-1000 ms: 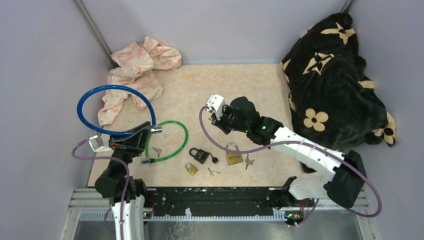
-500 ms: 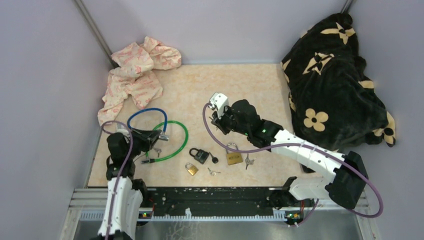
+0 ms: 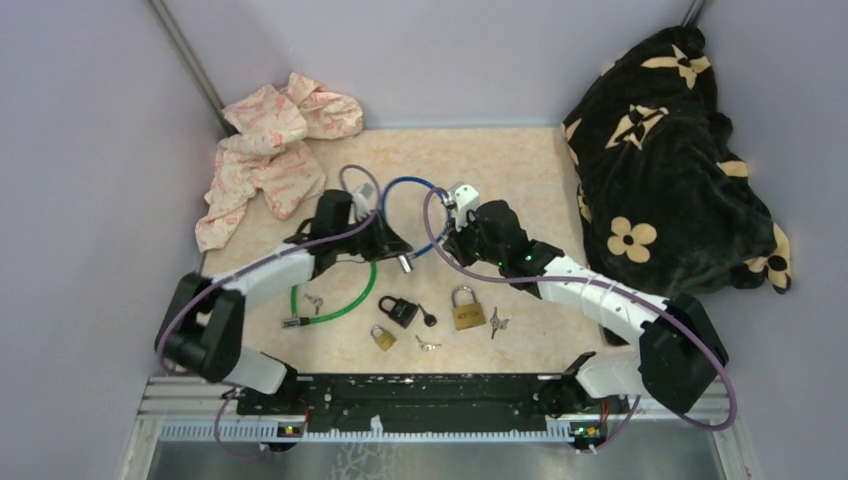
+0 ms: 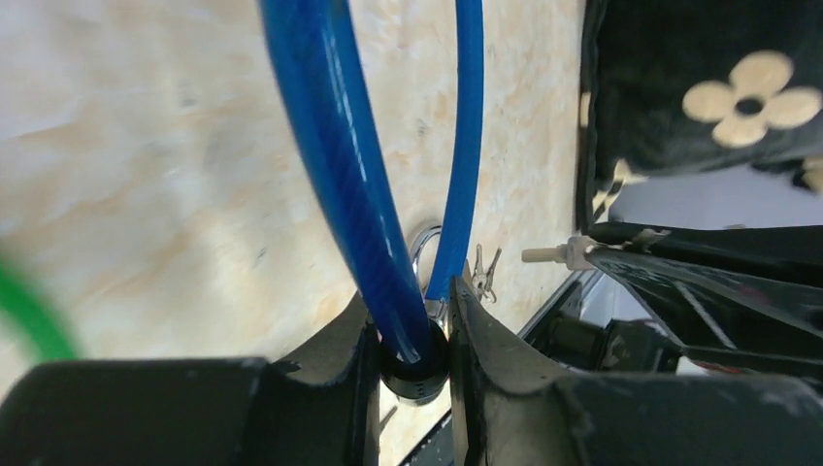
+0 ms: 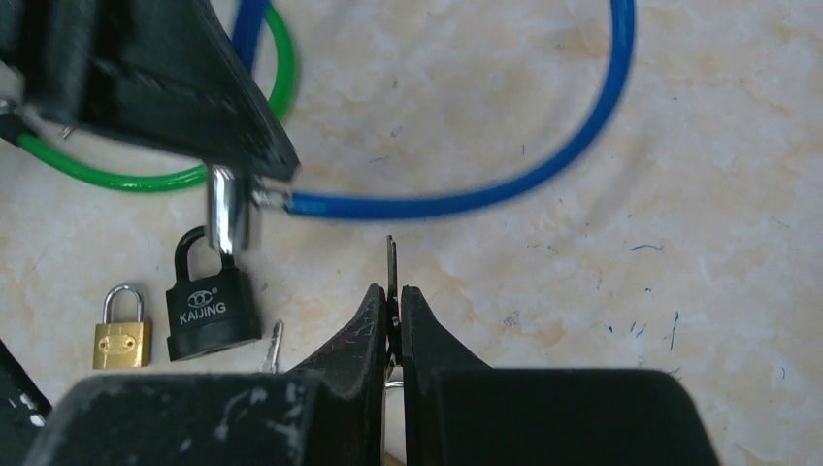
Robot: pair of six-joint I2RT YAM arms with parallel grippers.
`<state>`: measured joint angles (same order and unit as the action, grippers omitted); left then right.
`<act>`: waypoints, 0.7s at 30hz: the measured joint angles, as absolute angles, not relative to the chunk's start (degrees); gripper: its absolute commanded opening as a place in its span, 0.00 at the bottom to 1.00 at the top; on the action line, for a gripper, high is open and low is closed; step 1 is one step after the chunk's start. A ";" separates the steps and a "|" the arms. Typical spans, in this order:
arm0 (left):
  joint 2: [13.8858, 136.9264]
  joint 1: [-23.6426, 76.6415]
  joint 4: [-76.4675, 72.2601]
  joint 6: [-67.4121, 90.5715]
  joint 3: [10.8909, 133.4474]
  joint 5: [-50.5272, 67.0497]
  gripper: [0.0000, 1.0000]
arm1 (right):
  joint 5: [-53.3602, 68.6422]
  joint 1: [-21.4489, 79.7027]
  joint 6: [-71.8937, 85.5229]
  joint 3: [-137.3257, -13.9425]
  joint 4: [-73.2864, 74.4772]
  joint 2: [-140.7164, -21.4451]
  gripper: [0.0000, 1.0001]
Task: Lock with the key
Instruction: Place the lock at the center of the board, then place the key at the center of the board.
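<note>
The blue cable lock [image 3: 415,190] hangs in a loop above the table's middle. My left gripper [image 3: 392,248] is shut on its black lock body [image 4: 412,364], with the blue cable [image 4: 340,165] rising between the fingers. In the right wrist view the lock's silver barrel [image 5: 225,209] sticks out below the left gripper. My right gripper [image 3: 452,240] is shut on a key, whose thin blade [image 5: 391,262] sticks out between the fingertips. The blade is apart from the barrel, to its right.
A green cable lock [image 3: 345,300], a black padlock [image 3: 400,310], a small brass padlock [image 3: 383,337], a larger brass padlock [image 3: 467,312] and loose keys [image 3: 427,344] lie at the front. A pink cloth [image 3: 270,150] lies back left, a black blanket [image 3: 670,160] at the right.
My left arm has swung the blue cable lock from the left edge to the table's middle, close to the right gripper. The right gripper shifted slightly right, still holding the key.
</note>
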<state>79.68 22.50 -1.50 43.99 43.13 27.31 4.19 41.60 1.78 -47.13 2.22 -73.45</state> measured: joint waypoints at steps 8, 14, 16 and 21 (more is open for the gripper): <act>92.07 29.52 -11.68 39.92 43.07 24.91 0.99 | 4.69 40.32 4.80 -47.13 1.34 -73.65 0.00; 81.01 29.19 -12.62 36.03 36.67 19.27 0.98 | 4.49 40.32 7.97 -50.65 -0.78 -83.26 0.02; 75.64 28.67 -12.40 34.98 35.24 18.06 0.98 | 1.85 40.27 9.32 -54.46 1.02 -89.52 0.35; 60.07 20.47 -12.80 35.05 28.18 17.96 0.98 | -4.21 39.99 11.97 -58.13 6.85 -96.64 0.98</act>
<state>60.07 20.47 -12.80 35.05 28.18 17.96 -4.21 39.99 11.97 -58.13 6.85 -96.64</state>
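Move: The blue cable lock is held by its head in the left fingers. The board's centre, where it goes, lies about 7 cm to that hand's right, 2 cm back and 9 cm down. The black padlock lies roughly 9 cm back and 1 cm right of the left hand, the large brass padlock 10 cm back and 14 cm right. The right hand holds the lock's keys; the key spot is some 4 cm ahead, 1 cm left and 12 cm down. The blue lock is carried right and down in the left hand, roughly 5 cm each way, towards the board's centre, and let go as the fingers spread wide; the emptied hand then draws back left and climbs, its fingers tipping up about 20 degrees. The right hand, nearly still at first, then sinks some 9 cm and reaches 5 cm forward over the loop, tilting down and turning clockwise, and opens to release the keys. ##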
